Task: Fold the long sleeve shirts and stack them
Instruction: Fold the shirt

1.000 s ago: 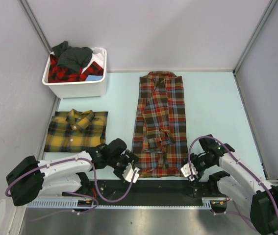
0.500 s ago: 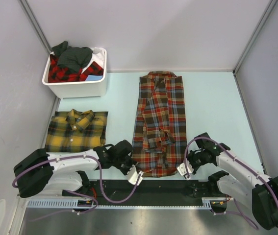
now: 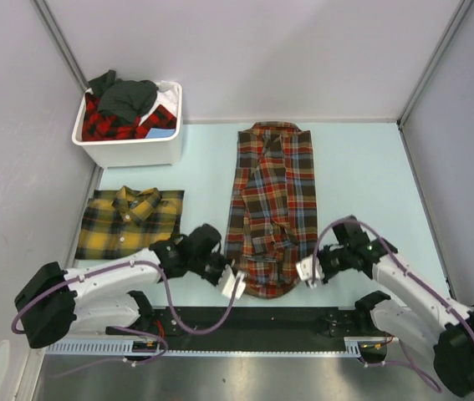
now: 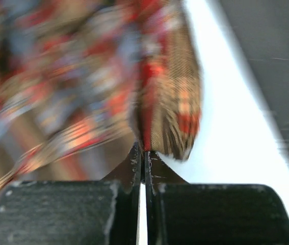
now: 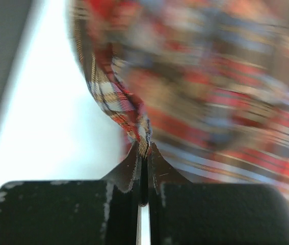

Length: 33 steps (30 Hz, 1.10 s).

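Note:
The red-brown plaid long sleeve shirt [image 3: 272, 200] lies lengthwise in the middle of the table, collar at the far end. My left gripper [image 3: 232, 281] is shut on its near left hem corner [image 4: 169, 117]. My right gripper [image 3: 308, 271] is shut on the near right hem corner [image 5: 121, 102]. Both corners are lifted off the table, so the near hem curves up between them. A yellow-and-dark-green plaid shirt [image 3: 129, 221] lies folded at the left, collar up.
A white plastic bin [image 3: 132, 146] at the far left holds red-black plaid and dark grey clothes. Grey walls close in the left, back and right sides. A black strip and metal rail [image 3: 245, 330] run along the near edge.
Both grippers closed on the near hem corners of the red-brown shirt and lifted them, drawing the hem away from the near edge.

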### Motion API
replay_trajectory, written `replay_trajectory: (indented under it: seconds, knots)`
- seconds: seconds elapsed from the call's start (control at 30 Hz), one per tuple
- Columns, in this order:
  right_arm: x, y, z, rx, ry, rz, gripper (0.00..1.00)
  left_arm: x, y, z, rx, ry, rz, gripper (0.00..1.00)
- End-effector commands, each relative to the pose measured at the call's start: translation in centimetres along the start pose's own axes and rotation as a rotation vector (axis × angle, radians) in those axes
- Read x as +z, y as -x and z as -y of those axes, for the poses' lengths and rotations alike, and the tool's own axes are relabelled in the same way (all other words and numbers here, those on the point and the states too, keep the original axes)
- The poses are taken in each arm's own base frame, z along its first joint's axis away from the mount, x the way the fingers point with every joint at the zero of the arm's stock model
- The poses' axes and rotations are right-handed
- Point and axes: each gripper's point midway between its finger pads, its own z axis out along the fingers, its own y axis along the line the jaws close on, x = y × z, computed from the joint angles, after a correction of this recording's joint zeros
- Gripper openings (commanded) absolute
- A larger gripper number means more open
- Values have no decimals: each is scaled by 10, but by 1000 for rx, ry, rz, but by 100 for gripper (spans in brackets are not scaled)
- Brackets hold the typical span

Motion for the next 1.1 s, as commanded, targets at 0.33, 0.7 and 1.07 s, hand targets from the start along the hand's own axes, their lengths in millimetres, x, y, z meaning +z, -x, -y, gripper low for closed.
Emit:
replay_trajectory:
  seconds: [0.33,0.7,1.07]
  knots:
    - [-56,-80,263,142,-393,40,0,-48,-70,-268,-451,279,69,0]
    - [-22,-164,273,255,-354,-37,0,-12,-151,-273,-703,266,-55,1]
    - [-99,-159,296,501,-585,-121,93,-90,-161,-303,-1001,529,-21,61]
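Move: The plaid shirt's near end is already held by its two corners, one in each shut gripper, just off the table. The spot each corner goes to, on the shirt's own middle, lies about 30 cm ahead of each hand, some 3 cm to the left hand's right and 2 cm to the right hand's right, and 3 cm lower. The collar end lies about 50 cm ahead and 9 cm right of the left hand; the yellow shirt about 19 cm ahead and 28 cm left of it. The shirt's held near end is swept forward by both hands together, about 30 cm in a quick arc over the body of the shirt, rising some 10 cm and coming back down towards its middle. There both grippers open, the left wrist turning about 50 degrees counter-clockwise over the whole move and the right some 30 clockwise. ##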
